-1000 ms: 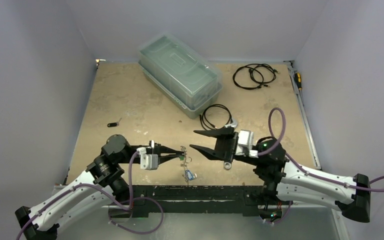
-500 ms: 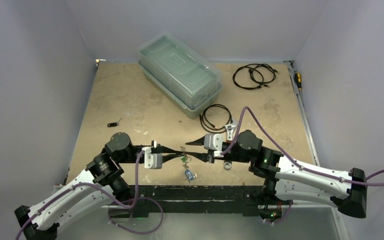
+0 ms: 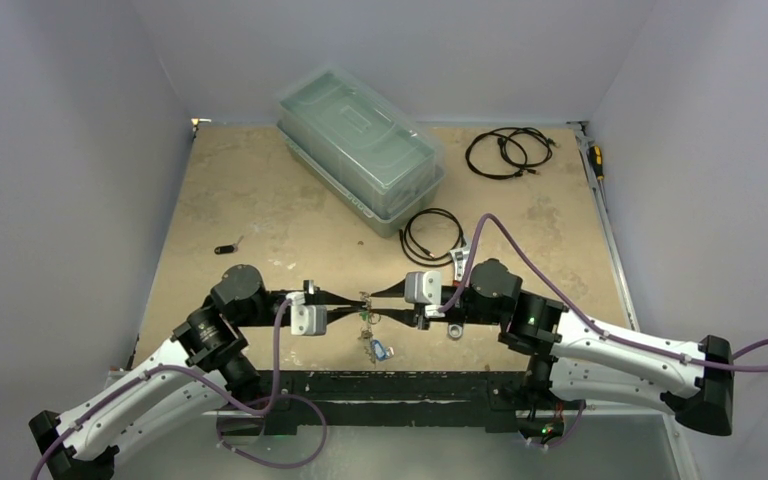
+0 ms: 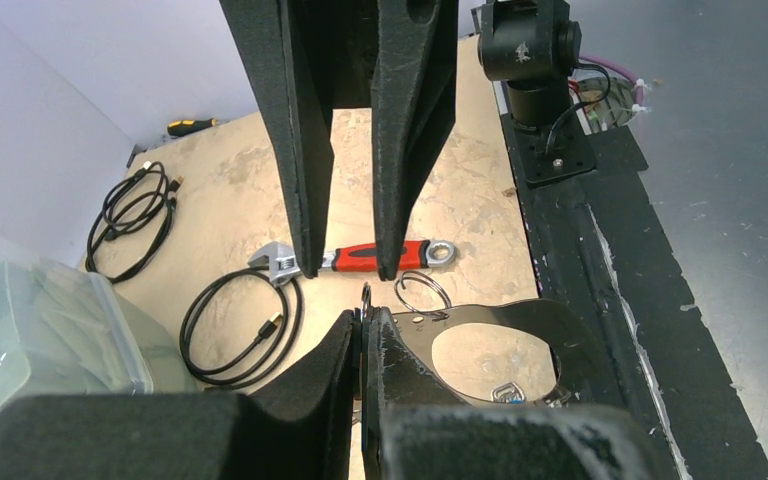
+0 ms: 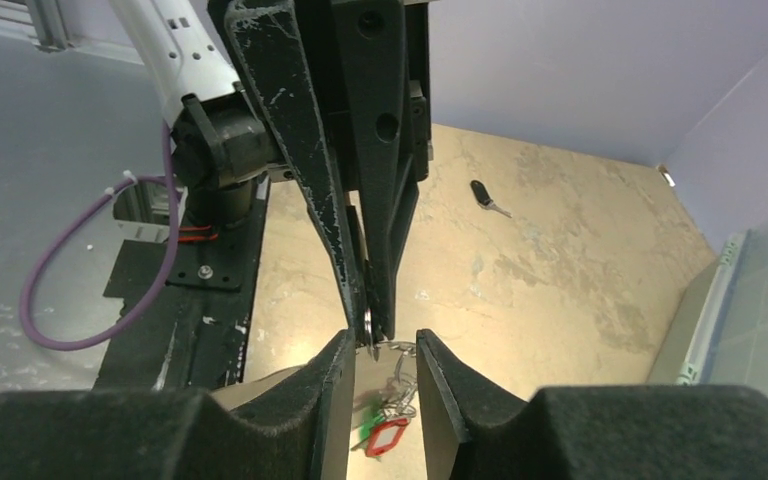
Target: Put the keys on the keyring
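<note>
My left gripper is shut on the keyring, a thin metal ring that shows edge-on between its tips. A bunch of keys with green and red tags hangs below it, and a small wire ring sticks out beside the tips. My right gripper faces the left one tip to tip. It is open, its fingers standing either side of the hanging bunch without touching it. One key with a blue tag hangs in the bunch too. A black-tagged key lies far left.
A red-handled wrench lies under the right arm. Black coiled cables are behind it, with more cables at the back right. A clear lidded box stands at the back centre. A screwdriver lies along the right edge.
The right arm has come down and turned, and its jaws have narrowed around the hanging bunch. The left gripper has kept its grip and hardly moved.
</note>
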Controlling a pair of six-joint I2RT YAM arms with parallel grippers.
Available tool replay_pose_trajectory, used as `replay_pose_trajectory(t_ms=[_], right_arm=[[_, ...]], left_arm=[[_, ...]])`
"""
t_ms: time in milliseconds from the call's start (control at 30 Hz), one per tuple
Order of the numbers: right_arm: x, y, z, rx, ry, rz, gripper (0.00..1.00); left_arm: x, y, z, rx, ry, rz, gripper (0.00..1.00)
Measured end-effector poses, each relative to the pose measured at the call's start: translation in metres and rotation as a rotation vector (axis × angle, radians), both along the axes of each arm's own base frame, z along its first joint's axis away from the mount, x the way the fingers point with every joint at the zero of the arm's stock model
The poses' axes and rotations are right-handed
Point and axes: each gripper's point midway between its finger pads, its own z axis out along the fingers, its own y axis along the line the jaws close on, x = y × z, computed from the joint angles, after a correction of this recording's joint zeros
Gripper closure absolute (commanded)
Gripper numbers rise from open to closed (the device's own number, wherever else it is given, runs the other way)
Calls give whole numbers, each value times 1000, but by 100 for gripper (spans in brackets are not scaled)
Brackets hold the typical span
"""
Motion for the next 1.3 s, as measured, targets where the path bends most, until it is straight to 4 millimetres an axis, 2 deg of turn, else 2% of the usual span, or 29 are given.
replay_pose_trajectory(t_ms=[167, 333, 567, 767, 900, 1067, 1267, 1300], right_arm=[[-5, 3, -6, -21, 13, 31, 69], [-6, 4, -6, -20, 15, 41, 74], [-3, 10, -20, -59, 32, 39, 77], [-1, 11, -20, -62, 32, 29, 87], [1, 10, -21, -64, 31, 17, 90], [8, 12, -24, -92, 31, -13, 100], [15, 15, -30, -119, 33, -45, 100], [15, 15, -29, -119, 30, -51, 100]], left_arm=[[2, 0, -1, 4, 2, 11, 100], [3, 0, -1, 4, 3, 12, 100], [3, 0, -5, 16, 13, 14, 100], [4, 0, -6, 19, 17, 18, 100], [4, 1, -6, 19, 16, 21, 100], [9, 3, -7, 25, 19, 45, 100], [14, 6, -14, 47, 34, 79, 100], [15, 6, -14, 48, 32, 81, 94]])
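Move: The left fingers already pinch the small ring, which stands out about 1 cm to the right of their hand point. From the half-open right gripper it lies level fore and aft, some 1 cm to the left and 2 cm below. Also from the right hand, a split ring hangs about 3 cm back and 3 cm down, the green tag roughly 2 cm back, 1 cm left and 6 cm down, and the blue key some 6 cm back and 8 cm down. Lower the right gripper about 3 cm onto the small ring at the left fingertips, easing it left 1.5 cm and dipping its tips slightly, and shut its half-open fingers to pinch the ring. Keep the left grip closed and almost still at first; as the right fingers finish closing, carry both hands about 1 cm forward and slightly down together. ##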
